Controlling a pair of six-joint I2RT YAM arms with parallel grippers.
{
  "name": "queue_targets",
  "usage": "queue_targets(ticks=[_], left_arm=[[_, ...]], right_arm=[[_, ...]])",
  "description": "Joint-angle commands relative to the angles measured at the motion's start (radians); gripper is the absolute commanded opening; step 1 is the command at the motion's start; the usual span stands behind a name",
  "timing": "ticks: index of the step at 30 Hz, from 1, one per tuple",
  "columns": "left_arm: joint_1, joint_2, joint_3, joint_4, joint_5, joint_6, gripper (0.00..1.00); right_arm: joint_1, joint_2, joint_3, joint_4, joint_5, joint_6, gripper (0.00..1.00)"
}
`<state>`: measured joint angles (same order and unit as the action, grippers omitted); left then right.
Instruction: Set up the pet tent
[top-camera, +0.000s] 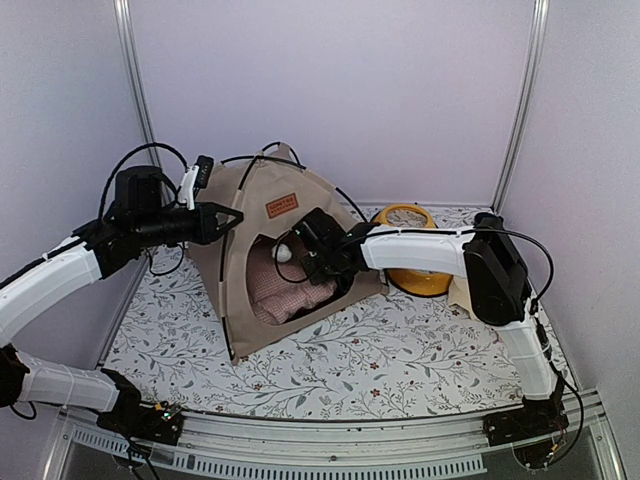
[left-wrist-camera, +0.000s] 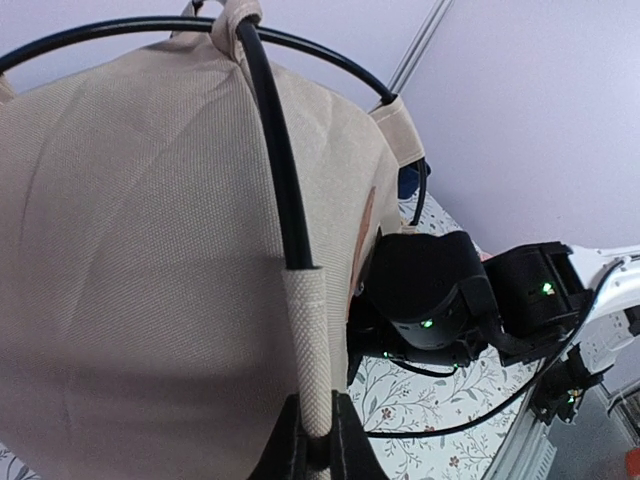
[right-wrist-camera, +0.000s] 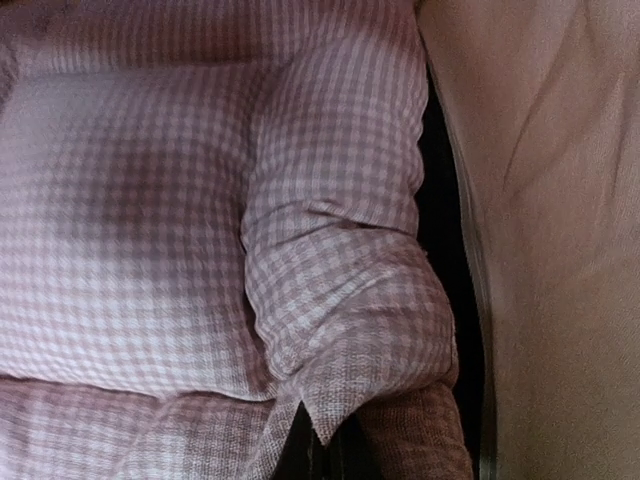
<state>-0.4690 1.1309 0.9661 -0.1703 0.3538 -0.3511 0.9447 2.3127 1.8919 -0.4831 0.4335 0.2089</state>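
The tan pet tent (top-camera: 262, 262) stands upright at the back of the floral mat, black poles crossing at its peak and a brown label (top-camera: 283, 206) above the arched doorway. My left gripper (top-camera: 233, 218) is at the tent's left edge. In the left wrist view this gripper (left-wrist-camera: 318, 455) is shut on the tan fabric sleeve (left-wrist-camera: 308, 340) that the black pole (left-wrist-camera: 275, 140) runs into. My right gripper (top-camera: 312, 268) reaches into the doorway, near a white pom-pom (top-camera: 284, 253). It (right-wrist-camera: 330, 458) is shut on a fold of the pink checked cushion (right-wrist-camera: 340, 300) lying inside the tent.
A yellow oval bowl stand (top-camera: 415, 262) sits right of the tent, behind my right forearm. The floral mat (top-camera: 330, 360) covers the table. Pale walls and metal posts close in the back and sides. My right arm's black wrist (left-wrist-camera: 440, 300) is just past the tent's front.
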Motion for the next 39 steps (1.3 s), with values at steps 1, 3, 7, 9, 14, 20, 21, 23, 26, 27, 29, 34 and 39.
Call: queue_targets(ticks=[1,3,7,9,14,20,21,23,26,27,29,34,39], left_arm=[[0.009,-0.01,0.024,0.0,0.074,0.033,0.0],[0.009,-0.017,0.025,-0.002,0.075,0.032,0.0],[0.009,-0.036,0.029,-0.013,0.073,0.037,0.0],[0.009,-0.043,0.034,-0.028,0.058,0.042,0.0],[0.012,-0.06,0.037,-0.054,-0.016,0.042,0.0],[0.027,-0.057,0.017,-0.036,-0.088,0.017,0.0],[0.028,-0.06,0.011,-0.025,-0.088,0.015,0.0],[0.032,-0.064,0.004,-0.009,-0.095,0.012,0.0],[0.035,-0.068,-0.003,0.009,-0.111,0.012,0.0],[0.036,-0.071,-0.004,0.016,-0.117,0.017,0.0],[0.037,-0.079,-0.002,0.027,-0.129,0.03,0.0],[0.044,-0.084,0.012,0.035,-0.172,0.078,0.0],[0.07,-0.081,0.015,0.074,-0.217,0.114,0.01]], right_arm=[[-0.002,-0.01,0.074,0.099,-0.032,-0.045,0.0],[-0.009,-0.005,0.079,0.132,-0.01,-0.06,0.0],[-0.061,0.026,0.087,0.15,-0.02,-0.057,0.0],[-0.078,0.079,0.089,0.136,-0.022,-0.046,0.0],[-0.083,0.101,0.066,0.089,-0.068,-0.015,0.0],[-0.04,-0.023,-0.065,0.147,-0.083,0.023,0.13],[-0.031,-0.042,-0.081,0.156,-0.092,0.027,0.15],[-0.019,-0.067,-0.093,0.159,-0.108,0.037,0.22],[-0.001,-0.098,-0.104,0.155,-0.118,0.044,0.31],[0.006,-0.108,-0.108,0.153,-0.123,0.044,0.35],[0.013,-0.132,-0.121,0.154,-0.134,0.045,0.44],[0.024,-0.219,-0.164,0.176,-0.171,0.044,0.67],[0.031,-0.31,-0.217,0.228,-0.266,0.031,0.9]])
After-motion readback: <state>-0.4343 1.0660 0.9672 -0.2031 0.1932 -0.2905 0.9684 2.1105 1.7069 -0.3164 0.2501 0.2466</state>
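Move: The pink checked cushion lies bunched in the tent's doorway with the right fingers shut on its near right part; its middle is about 8 cm ahead, 7 cm left and 2 cm below them. The white pompom hangs some 7 cm left, level fore and aft, and 4 cm higher. The yellow ring lies about 5 cm ahead and 18 cm right. From the left hand, pinching the tent's sleeved pole, the cushion's middle is roughly 14 cm ahead, 7 cm right and 23 cm lower. The cushion's pinched edge is carried up and about 5 cm forward into the tent, then down; there the right fingers open wide and let go as the hand backs some 8 cm towards the doorway, rising clear. The tent's pole stays pinched in the left fingers, which draw it about 4 cm left with a slight counter-clockwise turn. ##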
